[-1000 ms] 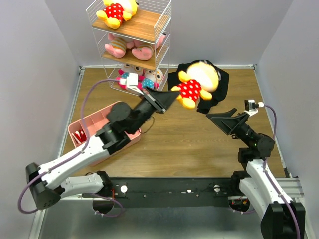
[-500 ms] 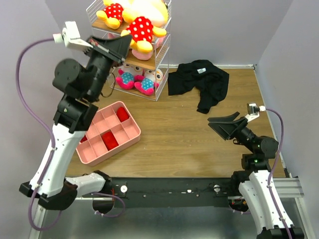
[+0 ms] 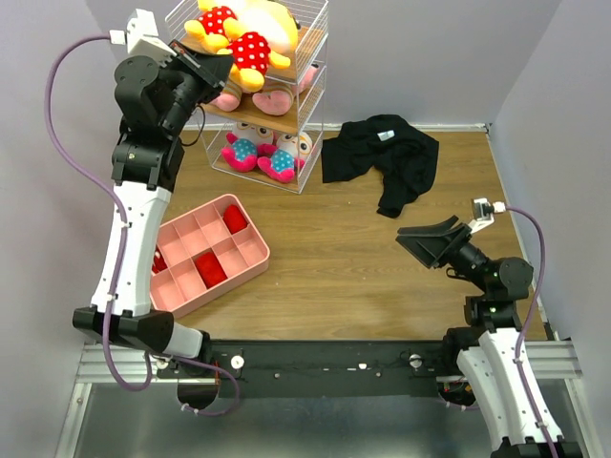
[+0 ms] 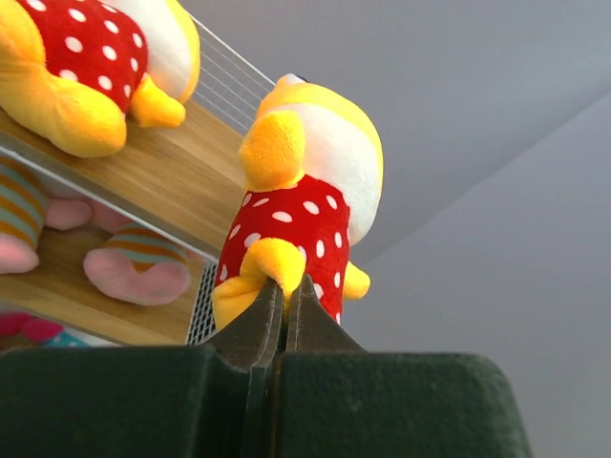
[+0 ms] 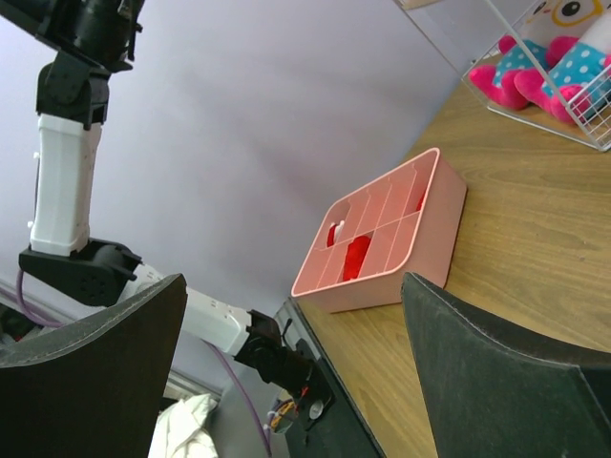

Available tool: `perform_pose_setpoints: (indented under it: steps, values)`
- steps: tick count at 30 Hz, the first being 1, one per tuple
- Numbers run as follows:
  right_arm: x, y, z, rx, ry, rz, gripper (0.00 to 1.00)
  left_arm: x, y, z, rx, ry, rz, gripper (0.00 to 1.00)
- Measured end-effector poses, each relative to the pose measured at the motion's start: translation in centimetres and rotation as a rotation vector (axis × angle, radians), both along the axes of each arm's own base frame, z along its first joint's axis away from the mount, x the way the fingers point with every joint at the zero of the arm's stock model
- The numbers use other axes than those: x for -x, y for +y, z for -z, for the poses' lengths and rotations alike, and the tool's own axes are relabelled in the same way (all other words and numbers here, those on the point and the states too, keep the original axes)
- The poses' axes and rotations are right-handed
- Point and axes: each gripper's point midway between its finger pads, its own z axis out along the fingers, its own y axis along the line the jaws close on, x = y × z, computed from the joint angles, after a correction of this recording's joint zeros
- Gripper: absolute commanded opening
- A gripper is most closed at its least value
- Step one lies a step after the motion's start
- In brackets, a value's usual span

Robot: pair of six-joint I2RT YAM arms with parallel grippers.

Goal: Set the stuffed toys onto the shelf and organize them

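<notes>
The shelf (image 3: 307, 95) stands at the back left, a white wire rack with wooden boards (image 4: 177, 181). My left gripper (image 3: 227, 65) (image 4: 284, 286) is raised to its top tier and is shut on the foot of a yellow stuffed toy in red polka dots (image 3: 252, 50) (image 4: 310, 181). That toy hangs at the top board's edge. A second yellow toy (image 3: 215, 21) (image 4: 72, 57) lies on that board. Pink striped toys (image 3: 263, 97) (image 4: 134, 272) lie on the middle tier. White-faced toys (image 3: 272, 153) (image 5: 563, 48) sit at the bottom. My right gripper (image 3: 420, 236) (image 5: 294, 279) is open and holds nothing, well above the table at the right.
A pink compartment tray (image 3: 246, 271) (image 5: 382, 286) with red items lies on the wooden table at the left front. A black cloth garment (image 3: 382, 157) lies at the back, right of the shelf. Grey walls close in on three sides.
My left arm has swung up and left, carrying the yellow toy from above the black cloth to the shelf's top tier. The right gripper has drawn back slightly, its fingers still apart.
</notes>
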Motion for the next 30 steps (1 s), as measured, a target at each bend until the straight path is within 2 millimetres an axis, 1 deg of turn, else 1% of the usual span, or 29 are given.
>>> perform_pose_setpoints:
  steps: [2,6,8,12,15,18,22,30]
  values:
    - [0.2,0.0,-0.2,0.016,-0.016,0.006,1.00,-0.5,0.8,0.3,-0.007,0.006,-0.011,0.00]
    - [0.5,-0.1,-0.8,0.033,-0.044,0.013,1.00,-0.7,1.7,0.2,-0.015,-0.003,-0.019,0.00]
    - [0.6,-0.1,-1.0,0.039,-0.054,0.016,1.00,-0.8,1.8,0.2,-0.017,-0.004,-0.014,0.00]
    - [0.5,-0.1,-0.5,0.046,-0.038,0.018,1.00,-1.2,1.5,0.2,-0.021,-0.005,0.011,0.00]
    - [0.4,-0.1,-0.4,0.049,-0.033,0.018,1.00,-1.9,1.2,0.4,-0.023,-0.002,0.023,0.00]
    - [0.5,-0.1,-0.3,0.053,-0.035,0.020,1.00,-2.8,1.0,0.9,-0.026,0.010,0.028,0.00]
    - [0.7,-0.1,-0.4,0.059,-0.045,0.023,1.00,-4.5,0.8,1.6,-0.028,0.029,0.032,0.00]
    - [0.8,-0.2,0.0,0.070,-0.035,0.026,1.00,-6.9,-0.1,1.5,-0.030,0.020,0.067,0.00]
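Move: The yellow dotted toy, already pinched by its lower end in the left hand, is bound for the free right part of the top shelf, about 14 cm ahead, 6 cm right and 4 cm below the hand. The other yellow toy sits some 12 cm ahead and 3 cm left; a striped pink toy lies on the middle shelf about 15 cm ahead, 7 cm right and 21 cm below. From the idle right hand, the free spot is roughly 35 cm ahead, 35 cm left and 20 cm up. The held yellow toy is carried in over the top shelf's right part, beside the other yellow toy. The left hand first shifts about 2 cm left, then pushes forward some 6 cm while easing back right by that same small amount and sinking slightly. The wrist barely turns and the shut fingers keep their pinch. ##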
